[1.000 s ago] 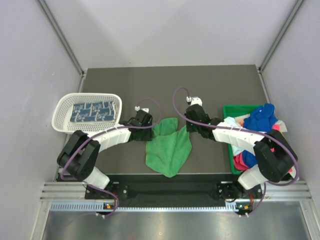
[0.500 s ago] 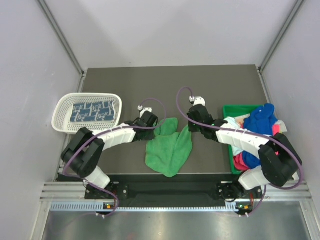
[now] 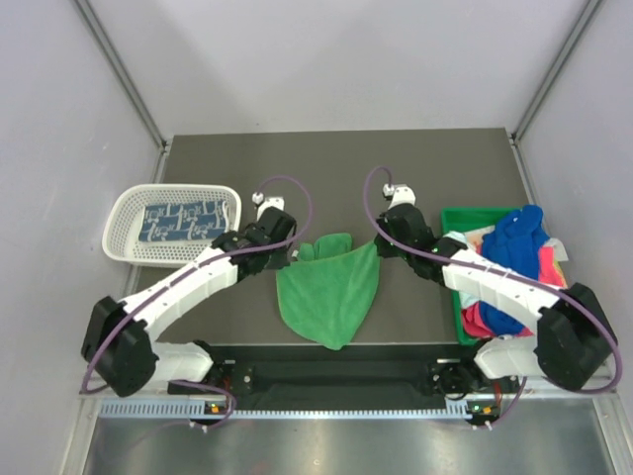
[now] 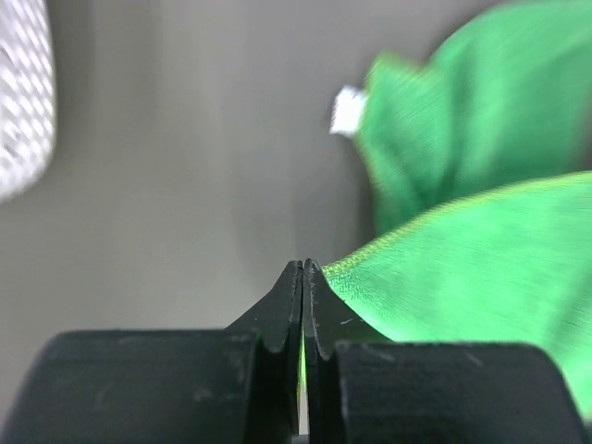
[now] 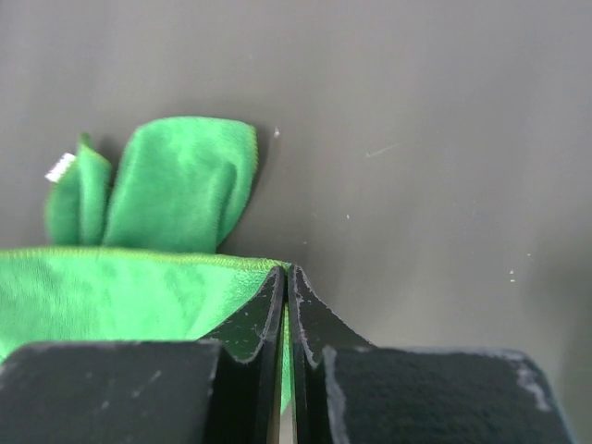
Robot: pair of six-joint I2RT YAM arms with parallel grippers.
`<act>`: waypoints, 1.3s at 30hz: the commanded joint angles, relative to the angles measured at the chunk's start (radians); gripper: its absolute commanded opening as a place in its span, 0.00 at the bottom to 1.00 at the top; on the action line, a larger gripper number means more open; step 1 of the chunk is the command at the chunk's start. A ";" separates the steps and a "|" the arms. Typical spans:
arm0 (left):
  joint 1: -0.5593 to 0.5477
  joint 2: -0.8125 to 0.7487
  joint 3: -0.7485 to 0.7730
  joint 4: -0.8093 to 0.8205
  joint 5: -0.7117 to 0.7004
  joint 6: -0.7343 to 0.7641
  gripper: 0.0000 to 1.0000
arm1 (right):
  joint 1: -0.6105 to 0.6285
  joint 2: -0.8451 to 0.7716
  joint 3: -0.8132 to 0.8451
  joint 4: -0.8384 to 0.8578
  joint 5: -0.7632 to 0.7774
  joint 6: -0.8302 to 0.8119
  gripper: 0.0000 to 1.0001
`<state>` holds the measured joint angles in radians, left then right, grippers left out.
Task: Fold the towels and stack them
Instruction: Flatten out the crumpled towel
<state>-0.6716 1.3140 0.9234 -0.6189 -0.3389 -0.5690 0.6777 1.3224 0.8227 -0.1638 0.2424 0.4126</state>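
Observation:
A green towel (image 3: pixel 331 287) lies in the middle of the dark table, its top edge stretched between my two grippers and its lower part tapering to a point toward the near edge. My left gripper (image 3: pixel 290 253) is shut on the towel's upper left corner (image 4: pixel 444 277). My right gripper (image 3: pixel 380 245) is shut on the upper right corner (image 5: pixel 120 287). A folded flap with a white tag (image 4: pixel 349 109) sticks out beyond the stretched edge. A blue-and-white patterned towel (image 3: pixel 183 220) lies folded in the white mesh basket (image 3: pixel 124 213).
A green plastic bin (image 3: pixel 463 214) at the right holds a heap of towels, royal blue (image 3: pixel 519 235) on top and pink/red (image 3: pixel 476 319) nearer the front. Grey walls close in the table on both sides. Bare dark tabletop (image 3: pixel 336 163) lies behind the towel.
The left gripper closed on the towel's left corner. Both grippers then rose, pulling the bunched top edge out into a straight line.

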 commanded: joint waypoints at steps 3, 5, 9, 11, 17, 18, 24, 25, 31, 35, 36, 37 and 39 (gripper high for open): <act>0.000 -0.107 0.138 -0.054 0.012 0.075 0.00 | -0.015 -0.135 0.059 -0.048 -0.005 -0.017 0.00; 0.000 -0.139 0.170 -0.054 0.034 0.104 0.00 | -0.015 -0.182 0.099 -0.066 -0.006 -0.027 0.00; 0.000 -0.188 0.264 -0.056 0.084 0.153 0.00 | -0.012 -0.259 0.183 -0.120 -0.005 -0.086 0.00; -0.003 -0.217 0.331 -0.053 0.098 0.188 0.00 | -0.009 -0.300 0.238 -0.131 -0.005 -0.112 0.00; -0.003 -0.286 0.497 -0.012 0.187 0.273 0.00 | 0.002 -0.379 0.404 -0.160 -0.037 -0.196 0.00; -0.003 -0.295 0.509 -0.005 0.202 0.284 0.00 | 0.003 -0.384 0.424 -0.161 -0.048 -0.211 0.00; -0.003 -0.343 0.633 0.031 0.299 0.324 0.00 | 0.010 -0.414 0.605 -0.204 -0.104 -0.244 0.00; -0.003 -0.343 0.652 0.031 0.308 0.330 0.00 | 0.010 -0.419 0.643 -0.204 -0.115 -0.247 0.00; -0.003 -0.354 0.768 0.056 0.400 0.336 0.00 | 0.013 -0.427 0.783 -0.235 -0.185 -0.244 0.00; -0.003 -0.346 0.833 0.070 0.432 0.334 0.00 | 0.011 -0.425 0.843 -0.233 -0.227 -0.235 0.00; -0.003 -0.346 0.847 0.071 0.442 0.333 0.00 | 0.011 -0.422 0.857 -0.233 -0.235 -0.232 0.00; -0.003 -0.340 0.868 0.082 0.442 0.333 0.00 | 0.011 -0.413 0.884 -0.236 -0.238 -0.233 0.00; -0.003 -0.334 0.891 0.091 0.449 0.330 0.00 | 0.011 -0.402 0.912 -0.243 -0.239 -0.233 0.00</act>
<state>-0.6724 0.9741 1.7603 -0.6167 0.0727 -0.2523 0.6849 0.9089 1.6703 -0.4179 0.0372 0.1833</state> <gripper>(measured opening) 0.012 0.007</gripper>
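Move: My two hands already pinch the green towel's raised edge, one at each corner. Its main spread has its middle about 9 cm back, 9 cm right and 7 cm below my left hand, and about 12 cm back, 12 cm left and 9 cm below my right. A folded-over flap lies 3 cm ahead, 10 cm right and 9 cm below my left hand. The white basket is 29 cm left of that hand, 8 cm ahead; the green bin is 32 cm right of my right hand, 8 cm back. Keeping both corners pinched shut, I sweep my two hands quickly up together, some 45 cm, away from the table and the flap, hauling the towel up between them. Over the later part I also draw both back, ending 8 to 12 cm nearer my base, while both wrists tip up about 50 degrees until the fingers point out roughly level and turn inward towards each other. ##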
